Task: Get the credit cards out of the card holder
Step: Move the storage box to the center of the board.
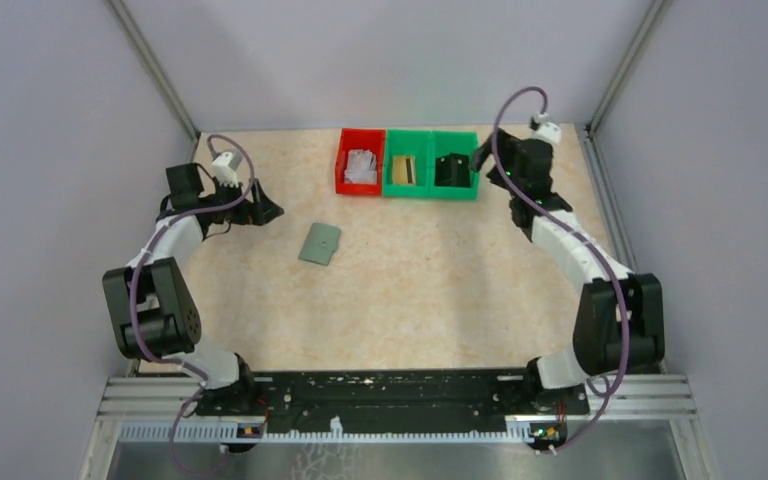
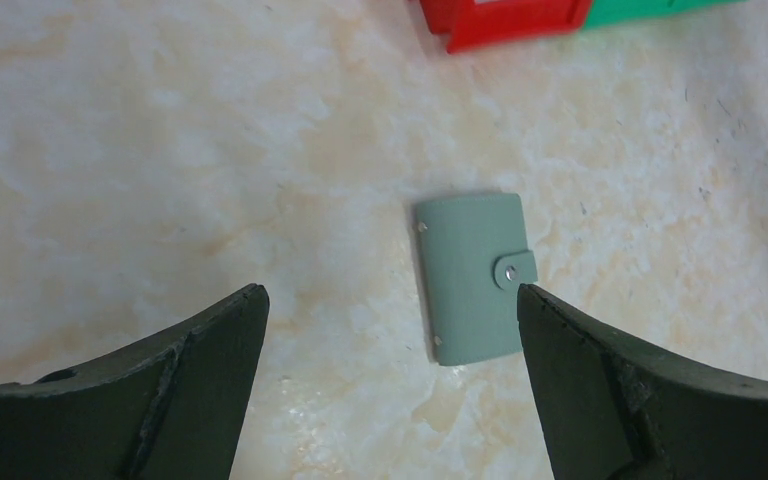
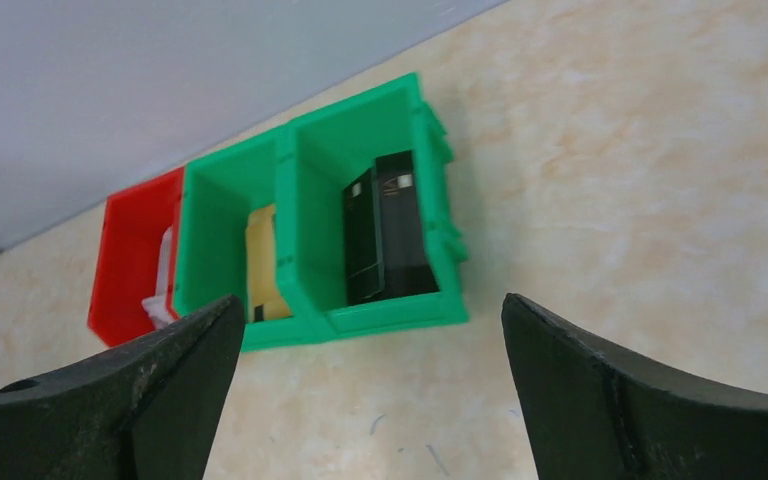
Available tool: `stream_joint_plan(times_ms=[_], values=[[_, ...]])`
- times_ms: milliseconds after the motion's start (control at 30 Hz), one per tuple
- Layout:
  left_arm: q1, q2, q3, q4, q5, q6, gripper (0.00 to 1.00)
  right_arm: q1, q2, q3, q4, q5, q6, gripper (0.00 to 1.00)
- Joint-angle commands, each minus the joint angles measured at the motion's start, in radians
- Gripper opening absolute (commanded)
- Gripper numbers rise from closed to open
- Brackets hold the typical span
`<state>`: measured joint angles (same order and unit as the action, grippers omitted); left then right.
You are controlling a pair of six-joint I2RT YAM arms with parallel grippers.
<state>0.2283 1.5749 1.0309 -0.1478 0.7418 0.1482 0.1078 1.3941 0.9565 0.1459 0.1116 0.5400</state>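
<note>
The card holder (image 1: 320,243) lies flat and folded shut on the table, left of centre. In the left wrist view the card holder (image 2: 470,278) is pale grey-green, and its small tab is snapped down on its right edge. The credit cards are hidden; none shows outside the holder. My left gripper (image 1: 268,212) hovers just left of the holder and is open. In its wrist view the left gripper (image 2: 390,290) has nothing between its fingers, and the right fingertip (image 2: 560,330) is close to the tab. My right gripper (image 1: 477,158) is open and empty beside the bins, far from the holder.
Three bins stand in a row at the back: a red bin (image 1: 343,170) with pale items, a green bin (image 1: 406,189) with a yellow item, and a second green bin (image 1: 454,192) holding a black object (image 3: 385,230). Grey walls enclose the table.
</note>
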Motion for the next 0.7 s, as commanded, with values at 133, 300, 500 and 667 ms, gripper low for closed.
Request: stream_joint_plan(times_ms=[133,300,500,667], values=[[-0.146,0.011,-0.061,-0.064,-0.031,0.09,0.99,0.192,0.324,0.401,-0.236,0.086,-0.119,0.92],[-0.219,0.044,-0.062,-0.019,-0.093,0.107,0.99,0.244,0.56,0.672,-0.393,0.144,-0.169,0.85],[-0.268,0.121,-0.006,0.001,-0.128,0.134,0.99,0.255,0.709,0.796,-0.418,0.127,-0.181,0.79],[-0.276,0.18,0.025,0.021,-0.128,0.137,0.98,0.267,0.794,0.887,-0.444,0.109,-0.194,0.69]])
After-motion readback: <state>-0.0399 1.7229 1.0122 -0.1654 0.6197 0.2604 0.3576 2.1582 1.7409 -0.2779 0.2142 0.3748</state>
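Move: About 17 cm ahead of the right hand, 14 cm to its left and some 19 cm below lies the middle of the green storage box; its black cards lie around 15 ahead and 9 left, its gold cards 15 ahead and 21 left, both about 21 below. The red bin is 17 ahead, 31 left. From the left hand the card holder lies roughly 2 cm ahead, 13 right and 13 below; the red bin is 23 ahead, 23 right. Swinging left and forward, then sinking, the right hand comes over the green storage box, about 13 cm left, 12 down and 10 forward, its fingers tipping down some 20 degrees and closing partway. The left hand, wide open, goes about 9 cm right and 7 down towards the card holder, turning a little clockwise. ##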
